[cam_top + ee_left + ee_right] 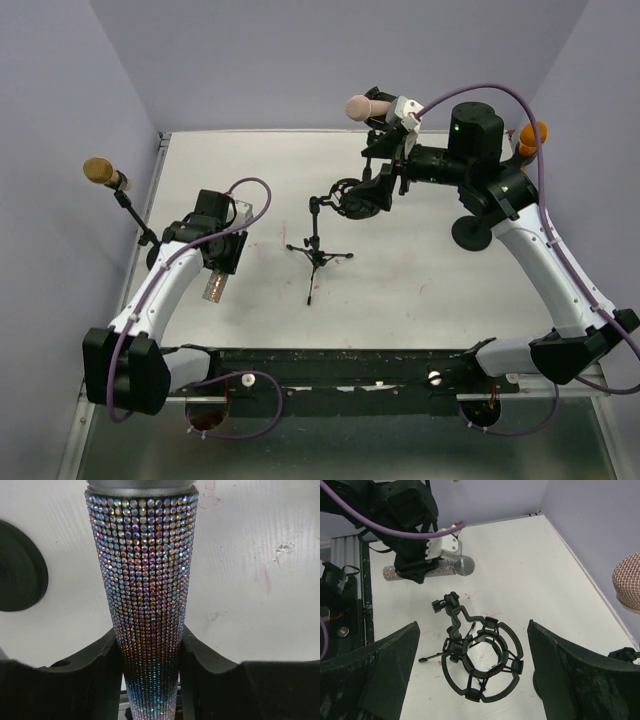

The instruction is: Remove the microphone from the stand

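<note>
The rhinestone-covered microphone (145, 580) is gripped in my left gripper (150, 680), whose black pads (95, 675) press on both sides of its tapered handle. In the top view it (213, 288) hangs just above the table under the left gripper (222, 262), well left of the stand. The small black tripod stand (318, 255) stands mid-table with its ring-shaped shock mount (355, 197) empty. My right gripper (475, 665) is open, jaws wide on either side above the shock mount (482, 662), touching nothing. The microphone (435, 569) also shows in the right wrist view.
A gold-headed microphone (100, 172) sits on a stand at the left wall. A pink microphone (362, 107) is at the back, its head (627, 580) close to my right gripper. An orange one (530, 135) and a round black base (470, 233) are at the right.
</note>
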Tool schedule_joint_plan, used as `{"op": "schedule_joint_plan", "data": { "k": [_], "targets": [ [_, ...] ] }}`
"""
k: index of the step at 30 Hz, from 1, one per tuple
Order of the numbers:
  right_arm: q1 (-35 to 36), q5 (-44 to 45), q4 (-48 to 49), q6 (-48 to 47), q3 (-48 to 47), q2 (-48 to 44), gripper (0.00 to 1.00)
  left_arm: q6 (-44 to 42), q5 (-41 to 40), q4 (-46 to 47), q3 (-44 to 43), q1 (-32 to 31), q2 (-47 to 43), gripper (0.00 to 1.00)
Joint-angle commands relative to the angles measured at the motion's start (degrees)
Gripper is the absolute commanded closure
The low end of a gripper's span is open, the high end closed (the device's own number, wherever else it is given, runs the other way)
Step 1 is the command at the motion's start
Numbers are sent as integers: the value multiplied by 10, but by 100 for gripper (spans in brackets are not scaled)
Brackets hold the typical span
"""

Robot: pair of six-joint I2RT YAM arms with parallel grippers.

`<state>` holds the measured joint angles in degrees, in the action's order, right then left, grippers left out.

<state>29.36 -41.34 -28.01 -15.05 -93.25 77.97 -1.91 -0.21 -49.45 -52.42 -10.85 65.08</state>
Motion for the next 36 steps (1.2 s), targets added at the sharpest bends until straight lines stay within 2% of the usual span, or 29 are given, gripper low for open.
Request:
{"op": "schedule_joint_plan", "data": {
  "k": [1,6,8,10,15,17,18,19,24,30,36],
  "targets": [
    [3,9,-24,-14,4,-5,4,-160,15,-4,-21,4,66,100],
    [3,8,-21,-17,13,-9,4,-308,24,57,101,4,-7,100],
    [3,8,-22,-18,15,-11,4,-334,24,73,150,4,-41,100],
    [3,9,-22,-20,17,-12,4,-353,28,77,187,4,-59,93],
    [3,5,-21,-19,28,-11,4,-374,30,105,236,4,-51,87],
    [3,0,-22,-21,29,-9,5,-367,28,117,237,4,-35,74],
    [3,-1,-23,-22,29,-9,5,-364,29,118,236,4,-27,61],
    [3,-1,-26,-27,32,-9,5,-358,35,118,234,4,-19,54],
    [3,1,-40,-44,35,-12,4,-346,50,124,246,2,-7,34],
    [3,6,-60,-54,25,-16,4,-366,56,78,223,-5,-38,15],
    [4,-30,-130,-123,-35,23,5,-384,128,4,116,-15,-83,13]
  ]
}}
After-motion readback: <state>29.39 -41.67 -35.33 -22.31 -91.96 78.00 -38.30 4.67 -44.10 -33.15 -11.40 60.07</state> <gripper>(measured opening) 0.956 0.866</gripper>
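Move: The left hand already holds the microphone by its handle; the bare patch of table where it will be laid is about 6 cm back, 3 cm to the left and some 10 cm below. The black disc base stands roughly 4 cm ahead and 14 cm left, the tripod's feet about 4 cm ahead and 18 cm right, both some 11 cm lower. From the right hand that patch is about 10 cm back, 31 cm left and 39 cm down. Keeping its grip on the microphone's handle, the left hand sinks about 10 cm and draws back some 7 cm towards the near left part of the table, easing slightly left as it turns about 30 degrees clockwise; at the bottom it creeps forward a little, spreads its half-open fingers wide to let go of the handle, and begins to rise, about 2 cm. Meanwhile the empty right hand, still wide open and facing the tripod's ring holder, sinks about 3 cm. ##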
